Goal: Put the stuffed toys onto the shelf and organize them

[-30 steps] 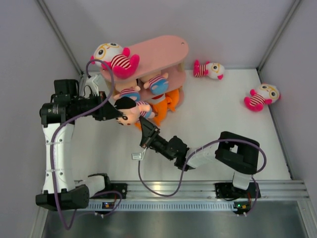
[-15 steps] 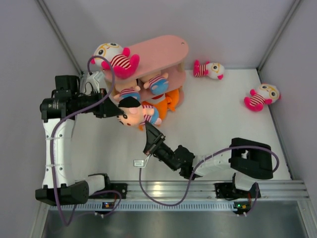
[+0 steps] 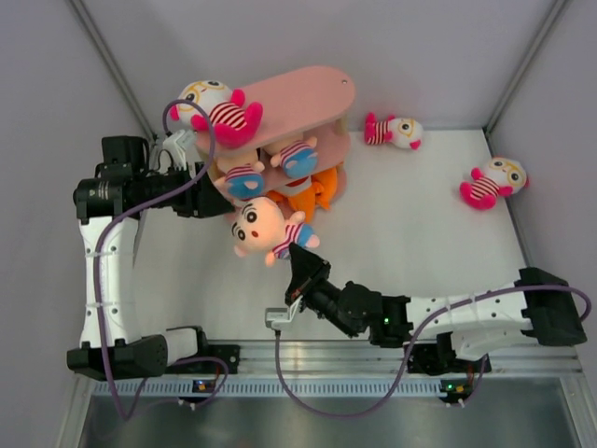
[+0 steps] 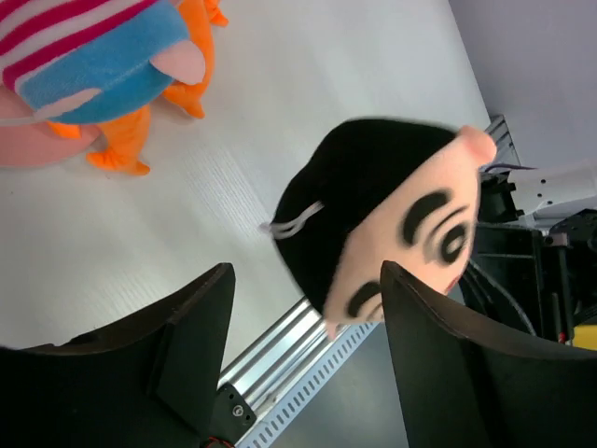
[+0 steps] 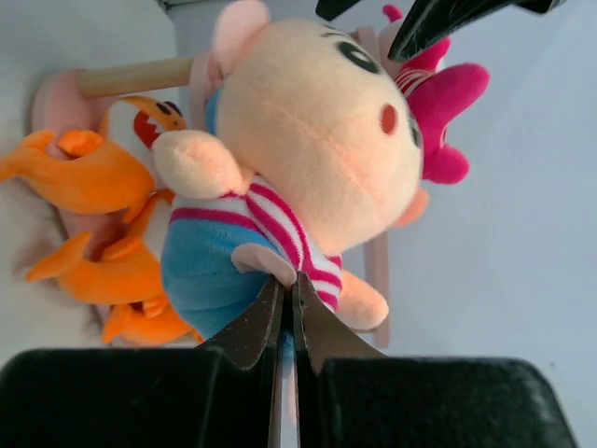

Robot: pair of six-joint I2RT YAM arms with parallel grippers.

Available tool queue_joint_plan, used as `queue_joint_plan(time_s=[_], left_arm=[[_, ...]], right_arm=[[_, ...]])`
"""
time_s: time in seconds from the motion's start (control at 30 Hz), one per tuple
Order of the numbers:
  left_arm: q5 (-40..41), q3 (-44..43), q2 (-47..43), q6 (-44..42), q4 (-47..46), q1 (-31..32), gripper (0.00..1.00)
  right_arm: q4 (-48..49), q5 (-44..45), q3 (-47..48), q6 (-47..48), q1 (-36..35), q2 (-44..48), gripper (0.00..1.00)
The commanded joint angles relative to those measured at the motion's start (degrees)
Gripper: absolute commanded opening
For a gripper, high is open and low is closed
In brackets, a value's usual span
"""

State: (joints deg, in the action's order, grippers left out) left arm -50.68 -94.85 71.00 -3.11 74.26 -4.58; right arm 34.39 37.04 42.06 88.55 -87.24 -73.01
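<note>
A peach doll [image 3: 264, 227] with black hair, striped shirt and blue pants hangs in front of the pink shelf [image 3: 312, 91]. My right gripper [image 3: 300, 262] [image 5: 290, 280] is shut on the bottom of the doll [image 5: 308, 140], at its blue pants. My left gripper [image 3: 220, 202] [image 4: 306, 275] stands open just left of the doll's head [image 4: 392, 210] and does not touch it. A white-headed doll [image 3: 215, 105] lies on the top board. Two peach dolls [image 3: 297, 157] [image 3: 244, 177] sit on the middle board. Orange fish [image 3: 310, 192] [image 5: 103, 177] lie on the lowest.
Two more white-headed dolls lie on the table, one behind the shelf's right end [image 3: 394, 131] and one at the far right by the wall [image 3: 494, 182]. Grey walls close in the left, back and right sides. A metal rail [image 3: 373, 359] runs along the near edge.
My left gripper has opened and let go of the peach doll's head. The doll, held by my right gripper, has moved right and toward the near edge, away from the shelf.
</note>
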Motion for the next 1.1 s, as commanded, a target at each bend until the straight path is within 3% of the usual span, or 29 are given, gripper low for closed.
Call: queue_joint_plan(time_s=[0.0,0.17,0.4,0.77,0.87,0.9,1.07], left_arm=[[1.2,-2.1,-0.3,-1.8,-2.5,-0.4,0.71],[1.7,-2.9,-1.7,-3.7,-2.5,-0.3,0.76],[12.9,1.8,-6.3,-7.0,-2.4,-0.3,0.77],[24.1,8.7,-12.2,-10.0,-2.5,-0.3,0.80],[24.5,9.9,-13.3,-10.7,-2.5,-0.3,0.80],[24.4,10.4,-13.4,-10.6,-2.5,-0.4,0.80],[23.3,10.5,-13.8,-10.1,-2.5,-0.3,0.80]], right_arm=[[-15.1,3.4,3.2,-19.2,-0.6,4.9,0.00],[-23.8,4.0,3.2,-28.5,-0.6,7.5,0.00],[-36.0,5.0,3.0,-41.9,0.9,14.4,0.00],[-42.3,13.0,5.1,-59.5,4.3,32.4,0.00],[-46.2,3.2,9.0,-65.9,14.0,33.0,0.00],[-47.6,0.9,10.6,-68.3,21.2,32.2,0.00],[-51.9,-6.2,19.5,-68.0,36.6,21.5,0.00]])
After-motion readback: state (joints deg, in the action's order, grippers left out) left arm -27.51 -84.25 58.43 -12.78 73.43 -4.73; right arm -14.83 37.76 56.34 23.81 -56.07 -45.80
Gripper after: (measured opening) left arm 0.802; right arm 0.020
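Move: The right hand holds a striped-shirt toy; the free right end of the middle shelf lies roughly 28 cm ahead of it, 5 cm to its right and 10 cm lower. Two like toys already sit on that shelf: one 25 cm ahead and 1 cm left of the right hand, the other 22 cm ahead and 13 cm left. The free end is some 21 cm ahead, 19 cm right and 14 cm below the left hand. Rightward, away from the left hand, the right hand carries the toy about 20 cm, dipping some 5 cm first, then climbing and finally swinging forward about 9 cm; its shut fingers keep their pinch on the body while the wrist rolls some 60 degrees and swings to point nearly straight forward. The empty left hand opens wider and backs off left and down. ##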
